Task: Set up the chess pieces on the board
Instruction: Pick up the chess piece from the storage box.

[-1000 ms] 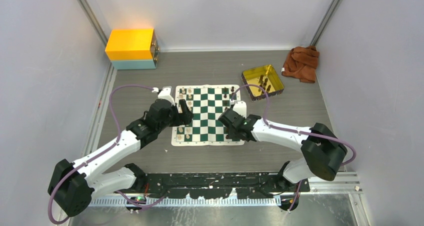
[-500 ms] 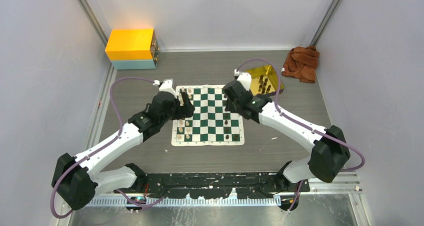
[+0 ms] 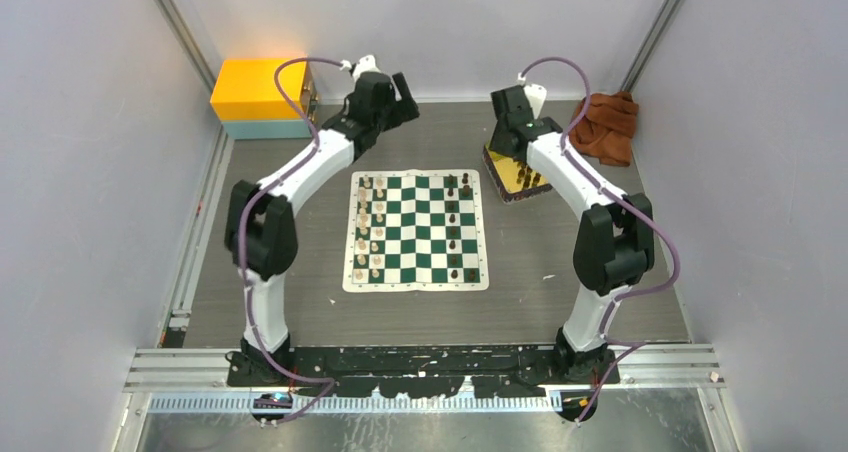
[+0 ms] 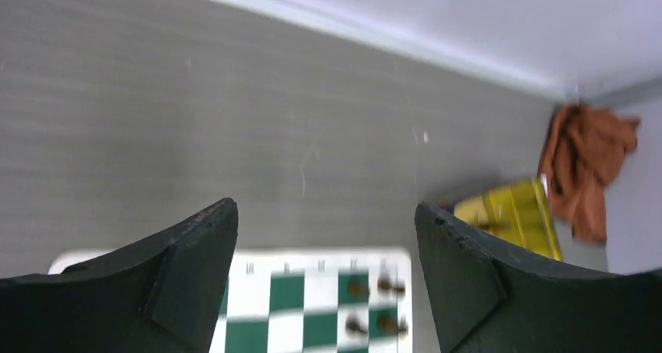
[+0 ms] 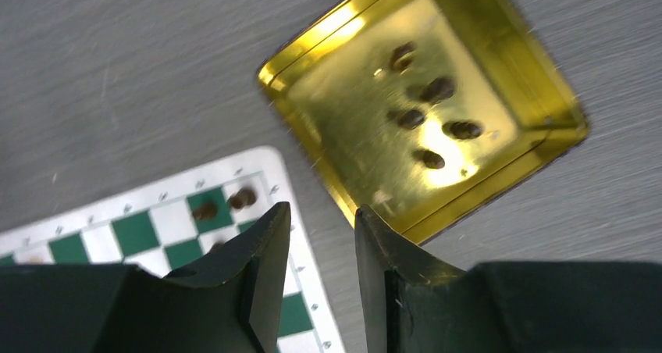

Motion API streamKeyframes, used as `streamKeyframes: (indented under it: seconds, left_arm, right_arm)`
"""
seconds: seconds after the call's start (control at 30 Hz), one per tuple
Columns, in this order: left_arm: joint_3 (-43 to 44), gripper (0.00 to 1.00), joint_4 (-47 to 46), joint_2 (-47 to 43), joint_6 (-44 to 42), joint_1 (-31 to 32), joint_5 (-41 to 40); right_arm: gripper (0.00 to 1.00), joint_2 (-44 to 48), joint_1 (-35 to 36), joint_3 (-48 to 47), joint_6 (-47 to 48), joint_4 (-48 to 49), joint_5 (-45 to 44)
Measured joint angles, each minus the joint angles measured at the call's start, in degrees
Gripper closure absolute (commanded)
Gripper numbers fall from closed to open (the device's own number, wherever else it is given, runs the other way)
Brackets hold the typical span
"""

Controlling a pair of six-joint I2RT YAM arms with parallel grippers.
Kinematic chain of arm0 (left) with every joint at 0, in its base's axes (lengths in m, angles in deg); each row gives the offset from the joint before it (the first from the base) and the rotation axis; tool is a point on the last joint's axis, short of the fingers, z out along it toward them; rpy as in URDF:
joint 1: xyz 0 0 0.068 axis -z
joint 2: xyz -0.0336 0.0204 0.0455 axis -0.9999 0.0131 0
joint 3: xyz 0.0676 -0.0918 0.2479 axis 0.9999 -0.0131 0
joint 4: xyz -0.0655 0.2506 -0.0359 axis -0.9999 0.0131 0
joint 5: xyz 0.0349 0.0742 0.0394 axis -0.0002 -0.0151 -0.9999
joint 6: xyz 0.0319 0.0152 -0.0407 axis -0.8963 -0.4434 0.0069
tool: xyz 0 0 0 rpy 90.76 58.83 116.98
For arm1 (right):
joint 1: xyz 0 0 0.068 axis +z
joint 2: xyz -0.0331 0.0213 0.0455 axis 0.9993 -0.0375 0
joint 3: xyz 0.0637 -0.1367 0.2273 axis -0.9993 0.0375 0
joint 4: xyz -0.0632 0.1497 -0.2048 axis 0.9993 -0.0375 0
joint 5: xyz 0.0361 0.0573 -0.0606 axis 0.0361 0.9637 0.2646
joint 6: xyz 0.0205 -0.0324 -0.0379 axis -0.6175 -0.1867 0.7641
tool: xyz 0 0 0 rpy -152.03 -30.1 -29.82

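Observation:
The green-and-white board [image 3: 416, 234] lies mid-table. Cream chess pieces [image 3: 368, 227] stand in its two left columns and dark ones [image 3: 455, 222] in its two right columns. Several more dark pieces [image 5: 425, 119] lie in the gold tray [image 5: 351, 111], which sits just off the board's far right corner. My left gripper [image 3: 407, 100] hangs high beyond the board's far edge, open and empty; its wrist view shows the wide gap of the left gripper [image 4: 325, 212] over bare table. My right gripper [image 5: 322, 211] hovers between board and tray with a narrow, empty gap.
A yellow and teal box [image 3: 262, 97] stands at the far left corner. A brown cloth [image 3: 603, 124] lies at the far right, beside the gold tray [image 3: 522, 179]. Walls close in on three sides.
Both arms have lifted off the board and swung to the far side: the left up toward the back wall, the right over to the gold tray. Both grippers stayed open.

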Motion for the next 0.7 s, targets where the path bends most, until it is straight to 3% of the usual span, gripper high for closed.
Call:
streamKeyframes:
  seconds: [0.1, 0.2, 0.4, 0.7]
  left_arm:
    - [12.81, 0.16, 3.06, 10.01, 2.40, -3.30, 0.07]
    - [16.68, 0.16, 6.67, 13.11, 4.11, -5.90, -1.57]
    - [12.48, 0.17, 7.80, 11.80, 7.23, -9.35, -5.90]
    - [3.89, 0.17, 7.63, 10.93, 7.58, -9.40, -8.87]
  right_arm:
    - [0.58, -2.58, -3.98, -4.59, 0.57, -2.43, 0.07]
    - [0.58, -3.39, -7.13, -7.93, 0.79, -4.50, -0.42]
    - [0.58, -4.20, -8.87, -9.25, 0.96, -5.77, -1.03]
    - [0.58, -10.78, -12.15, -9.94, 1.33, -5.90, 0.94]
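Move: From the right hand the cluster of dark chess pieces in the gold storage box lies about 9 cm to the right, 5 cm ahead and 14 cm below. On the near side, the board's far-right corner piece stands some 7 cm left and 2 cm ahead; the brown cloth lies roughly 26 cm right and 15 cm ahead. From the left hand the boxed pieces are about 33 cm right, 9 cm back and 19 cm below. Swing the right gripper about 9 cm right and a little forward, over the box's pieces, rising slightly first, then sinking, nosing down and turning a little clockwise; keep the fingers half open and empty. Bring the left gripper forward first, then left towards the yellow box, easing back and sinking about 10 cm overall, turned some 20 degrees counter-clockwise and tipped down, fingers still wide. ##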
